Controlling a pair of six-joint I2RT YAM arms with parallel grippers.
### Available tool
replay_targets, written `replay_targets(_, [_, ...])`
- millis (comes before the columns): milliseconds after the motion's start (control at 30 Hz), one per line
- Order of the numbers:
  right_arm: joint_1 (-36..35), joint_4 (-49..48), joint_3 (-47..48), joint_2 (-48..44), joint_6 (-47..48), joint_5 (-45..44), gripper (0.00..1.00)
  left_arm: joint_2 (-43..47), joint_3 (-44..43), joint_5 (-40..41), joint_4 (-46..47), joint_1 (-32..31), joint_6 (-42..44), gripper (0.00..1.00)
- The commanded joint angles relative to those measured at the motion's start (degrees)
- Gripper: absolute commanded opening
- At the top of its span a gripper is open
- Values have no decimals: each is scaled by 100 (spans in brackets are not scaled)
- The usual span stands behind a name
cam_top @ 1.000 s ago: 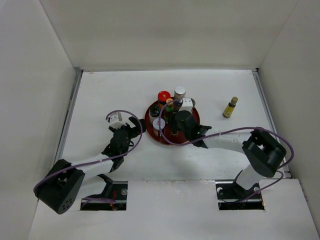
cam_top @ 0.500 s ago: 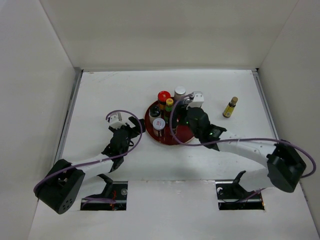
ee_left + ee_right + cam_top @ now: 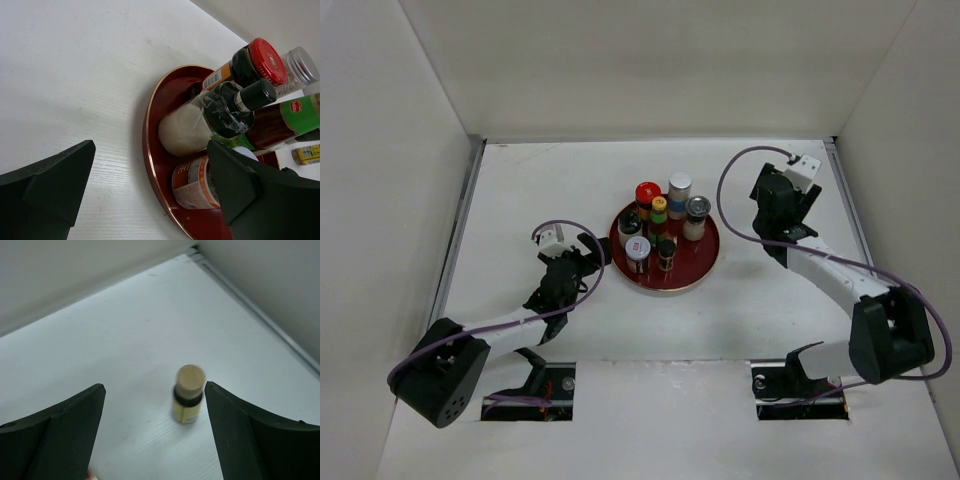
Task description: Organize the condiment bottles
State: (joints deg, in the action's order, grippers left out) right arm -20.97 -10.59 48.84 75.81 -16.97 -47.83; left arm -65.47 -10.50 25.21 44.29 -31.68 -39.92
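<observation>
A red round tray (image 3: pixel 705 262) holds several condiment bottles: red cap (image 3: pixel 648 192), white with blue band (image 3: pixel 680 186), silver cap (image 3: pixel 697 208), yellow-green cap (image 3: pixel 659 205), black cap (image 3: pixel 630 222), white cap (image 3: pixel 638 247). My left gripper (image 3: pixel 590 253) is open and empty at the tray's left rim (image 3: pixel 148 150); the left wrist view shows the black-capped bottle (image 3: pixel 220 115) and an orange-label jar (image 3: pixel 195 182). My right gripper (image 3: pixel 778 205) is open above a small yellow bottle with a tan cap (image 3: pixel 189 394), which stands upright on the table between the fingers, nearer the right one. The arm hides this bottle in the top view.
White walls enclose the table on three sides. The right wall's metal edge strip (image 3: pixel 260 315) runs well to the right of the yellow bottle. The right arm's purple cable (image 3: pixel 730 205) loops between the tray and the right gripper.
My right gripper has swung from above the tray to the far right and now hangs over the yellow bottle. The silver-capped jar now shows on the tray. The left arm has not moved.
</observation>
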Motion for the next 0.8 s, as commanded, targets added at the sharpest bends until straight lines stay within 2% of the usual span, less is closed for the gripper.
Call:
replay_targets(0, [387,-137,354,363,291,-543,87,52,-40,-87,247,-26,-86,98])
replay_targets(167, [835,-189,547,873,212,-140,87,61,-13,-86,290,-27,-86,98])
replay_targets(333, [1055,-268,609,1190,10,221,79,70,-4,-43,299,-35,-86,98])
replay_targets(433, [1187,-268,697,1383,-96,476,70,34,-22,-95,299,-18,-86,98])
replay_targets(767, [1188,-110,689,1542,-421,688,59,0,-40,-43,299,-18,-95,98])
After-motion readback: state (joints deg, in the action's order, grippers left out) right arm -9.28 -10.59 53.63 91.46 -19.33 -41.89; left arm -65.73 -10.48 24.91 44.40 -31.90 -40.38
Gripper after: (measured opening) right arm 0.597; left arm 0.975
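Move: The yellow-labelled bottle with the gold cap, the last one off the tray, stands about 3 cm ahead and 5 cm right of the right hand, its middle some 16 cm lower. On the tray, the grey-lidded jar is about 19 cm to that hand's left and 2 cm ahead, the tall white-lidded one 23 cm left and 10 cm ahead, both around 17 cm below. From the left hand, the bottle lies roughly 49 cm right and 12 cm ahead, some 5 cm lower. Towards the gold-capped bottle the right hand sinks about 7 cm, first swinging right some 6 cm, then edging forward about 4 cm while the rightward swing dies out, until its fingers are close over the cap. The wrist tips about 10 degrees further down and turns slightly clockwise; the wide-open fingers draw in partway, the cap showing between them, with no touch to be seen. ##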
